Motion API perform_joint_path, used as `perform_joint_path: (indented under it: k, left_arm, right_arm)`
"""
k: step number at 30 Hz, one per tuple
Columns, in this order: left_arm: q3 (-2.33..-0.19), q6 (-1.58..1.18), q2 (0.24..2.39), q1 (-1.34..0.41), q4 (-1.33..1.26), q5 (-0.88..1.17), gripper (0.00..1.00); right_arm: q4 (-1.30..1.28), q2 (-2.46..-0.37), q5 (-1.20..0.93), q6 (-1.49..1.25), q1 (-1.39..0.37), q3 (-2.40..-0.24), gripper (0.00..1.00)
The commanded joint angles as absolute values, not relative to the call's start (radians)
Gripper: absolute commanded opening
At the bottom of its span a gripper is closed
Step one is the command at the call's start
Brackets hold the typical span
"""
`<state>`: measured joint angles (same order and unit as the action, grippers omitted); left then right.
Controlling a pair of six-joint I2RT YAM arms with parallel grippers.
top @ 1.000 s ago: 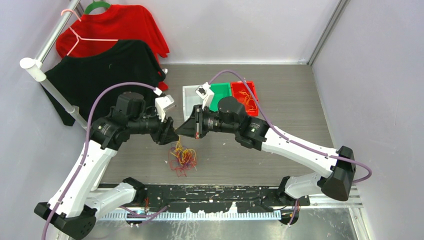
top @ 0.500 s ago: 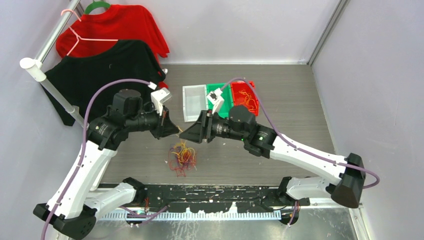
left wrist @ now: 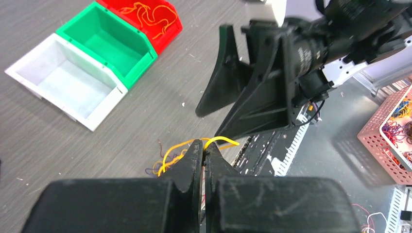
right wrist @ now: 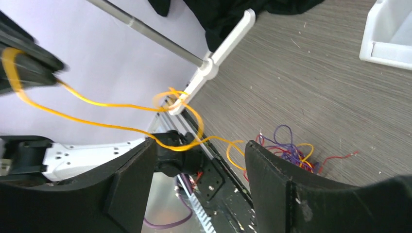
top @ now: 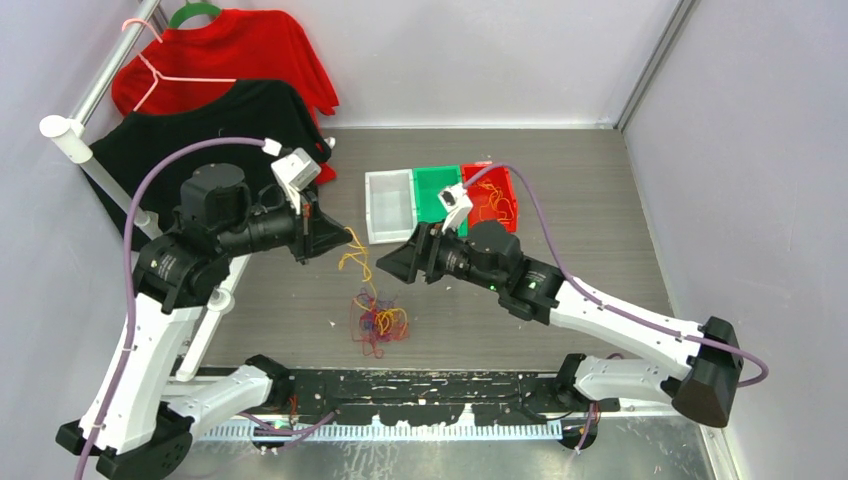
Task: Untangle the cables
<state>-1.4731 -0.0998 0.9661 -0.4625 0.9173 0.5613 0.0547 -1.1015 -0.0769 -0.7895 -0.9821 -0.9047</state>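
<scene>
A small tangle of thin orange, purple and red cables (top: 375, 322) lies on the table in front of the arms. My left gripper (top: 340, 239) is shut on one orange cable (top: 352, 250), lifted above the pile; the strand hangs down into the tangle. In the left wrist view the closed jaws (left wrist: 203, 144) pinch that orange cable (left wrist: 221, 141) at the very tips. My right gripper (top: 385, 266) hovers just right of the strand, open. In the right wrist view its fingers (right wrist: 200, 144) are spread wide; the orange cable (right wrist: 97, 124) loops in front of them, free of both pads, with the tangle (right wrist: 291, 150) beyond.
Three bins sit behind the arms: white (top: 388, 205), green (top: 434, 190) and red (top: 492, 195) with orange strands inside. A rail (top: 100, 170) with a red shirt (top: 240, 50) and a black shirt (top: 200, 140) stands at the left. A pink basket (left wrist: 388, 131) sits off the table.
The left gripper shut on the orange cable and pulled it up. The right gripper opened, let go and drew back to the right. The pile shifted slightly.
</scene>
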Motion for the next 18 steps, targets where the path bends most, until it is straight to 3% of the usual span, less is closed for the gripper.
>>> perform_joint_path:
  k: [1,8,18]
  left_arm:
    - [-1.556,-0.122,0.966,-0.462,0.867,0.564,0.0]
    - [-1.63,-0.136,0.979,-0.462,0.842,0.495,0.0]
    - [-1.746,-0.134,1.011,-0.463,0.844,0.486,0.0]
  right_arm:
    - [0.124,-1.125,-0.052,-0.702,-1.018,-0.93,0.73]
    - [0.378,-1.153,-0.051,-0.669,-1.07,-0.831,0.76]
    - [0.396,-1.322,0.005,-0.621,-1.095,-0.926,0.74]
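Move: The left hand already grips the yellow cable, whose strand hangs to the tangle. From the open right hand, the middle of that hanging cable is about 4 cm left, 2 ahead and 10 below; the tangle lies some 4 cm left, 6 ahead and 28 below. From the left hand, the cable's middle is about 3 cm ahead and 18 below, the tangle roughly 7 ahead, 1 right and 36 below. The white bin is around 26 cm ahead of the right hand, 2 left and 28 below. The left hand keeps its closed grip on the yellow cable and draws it up about 6 cm, away from the tangle, its fingertips tilting up some 10 degrees. Meanwhile the right hand, fingers staying wide open, closes in from the right on the hanging strand beneath the left gripper, travelling about 5 cm left and 4 cm down, easing back a little at first and then forward again as it sinks; whether its fingers touch the strand can't be seen. ##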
